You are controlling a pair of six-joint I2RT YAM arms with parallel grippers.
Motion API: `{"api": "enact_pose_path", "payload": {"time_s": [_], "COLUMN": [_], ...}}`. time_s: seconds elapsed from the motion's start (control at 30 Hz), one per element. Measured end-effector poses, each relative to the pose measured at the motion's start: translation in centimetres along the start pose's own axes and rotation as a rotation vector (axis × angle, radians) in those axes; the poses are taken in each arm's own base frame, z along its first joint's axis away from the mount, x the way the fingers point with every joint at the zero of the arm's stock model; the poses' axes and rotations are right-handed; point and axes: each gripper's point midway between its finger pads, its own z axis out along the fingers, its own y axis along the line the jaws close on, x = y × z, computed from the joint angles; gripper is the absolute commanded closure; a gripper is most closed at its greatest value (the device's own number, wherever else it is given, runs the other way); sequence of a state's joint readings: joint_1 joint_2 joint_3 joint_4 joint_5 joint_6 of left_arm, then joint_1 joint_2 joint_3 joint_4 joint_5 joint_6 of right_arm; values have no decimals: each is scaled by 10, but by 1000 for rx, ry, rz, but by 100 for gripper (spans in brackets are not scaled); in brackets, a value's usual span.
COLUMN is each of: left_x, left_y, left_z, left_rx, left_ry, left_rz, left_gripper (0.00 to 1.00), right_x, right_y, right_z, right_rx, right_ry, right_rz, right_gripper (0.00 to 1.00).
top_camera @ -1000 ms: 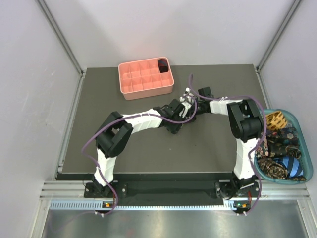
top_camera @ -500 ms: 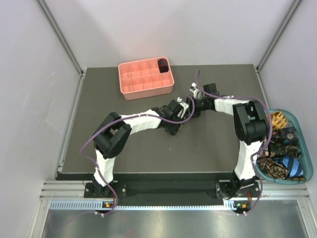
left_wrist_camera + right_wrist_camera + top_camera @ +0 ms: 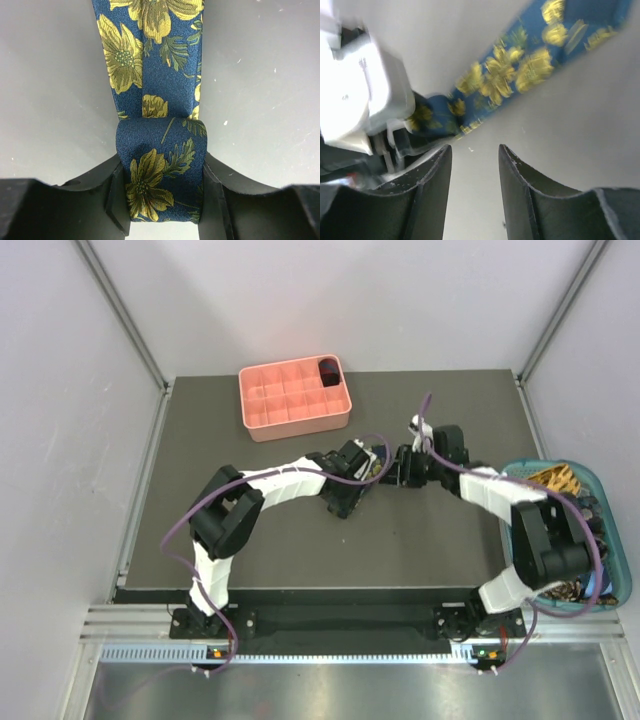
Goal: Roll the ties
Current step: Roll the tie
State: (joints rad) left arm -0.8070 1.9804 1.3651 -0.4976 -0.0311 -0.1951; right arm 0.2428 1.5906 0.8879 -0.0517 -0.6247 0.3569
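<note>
A navy tie with yellow flowers (image 3: 150, 60) lies flat on the dark table, its near end folded into a small roll (image 3: 160, 165). My left gripper (image 3: 162, 202) is shut on that roll, one finger on each edge of it. In the right wrist view the same tie (image 3: 520, 75) runs diagonally ahead, blurred. My right gripper (image 3: 475, 157) is open with only bare table between its fingers, a short way from the tie. From above, the two grippers (image 3: 362, 468) (image 3: 402, 466) face each other mid-table, and the arms hide most of the tie.
A salmon-pink grid tray (image 3: 300, 426) sits at the back with a dark coil (image 3: 328, 370) in its far right cell. A teal basket (image 3: 592, 473) off the table's right edge holds several more ties, a gold one (image 3: 556, 480) on top. The right arm reaches over it.
The right arm has swung out to the right and its gripper has backed away from the tie, its jaws narrowing a little. The left gripper has stayed put on the roll.
</note>
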Motion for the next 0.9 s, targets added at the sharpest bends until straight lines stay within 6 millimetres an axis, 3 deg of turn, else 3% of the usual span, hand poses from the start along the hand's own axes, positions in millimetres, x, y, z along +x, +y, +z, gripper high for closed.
{"api": "enact_pose_path", "payload": {"time_s": [0.17, 0.37, 0.73, 0.9], "left_x": [3, 3, 4, 4], "left_y": [1, 0, -1, -1], "left_z": [0, 1, 2, 1], "left_rx": [-12, -19, -4, 1], "left_ry": [60, 129, 212, 223], "left_rz": [1, 10, 42, 58], "left_gripper": [73, 73, 73, 73], "right_x": [50, 104, 122, 139], "right_y": [6, 38, 81, 97], "right_z": [-12, -16, -21, -16], "right_rx": [108, 176, 243, 270], "right_ry": [-24, -42, -209, -203], "right_rz": [-104, -293, -525, -689], "right_gripper": [60, 59, 59, 56]}}
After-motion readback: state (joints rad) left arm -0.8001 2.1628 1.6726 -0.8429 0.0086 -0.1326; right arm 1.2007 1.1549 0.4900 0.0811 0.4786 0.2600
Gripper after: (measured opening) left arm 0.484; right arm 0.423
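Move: The rolled end of the floral tie is already pinched in the left fingers. From the right hand, that roll lies about 9 cm to the left, 4 cm back and some 7 cm below. The tie's flat tail runs out forward-right; its far end lies some 8 cm ahead of the right hand, about 1 cm left and 9 cm below. The pink box stands roughly 21 cm ahead and 20 cm left of the right hand, 6 cm lower. Back and then also to the left, the empty right hand swings quickly about 15 cm back and 7 cm left, dipping slightly and rising again, around to the near side of the roll. Its partly open fingers turn some 45 degrees, from mostly leftward to mostly forward and still slanting down. The left hand keeps its grip on the roll almost in place, tilting about 10 degrees nearer to upright. ##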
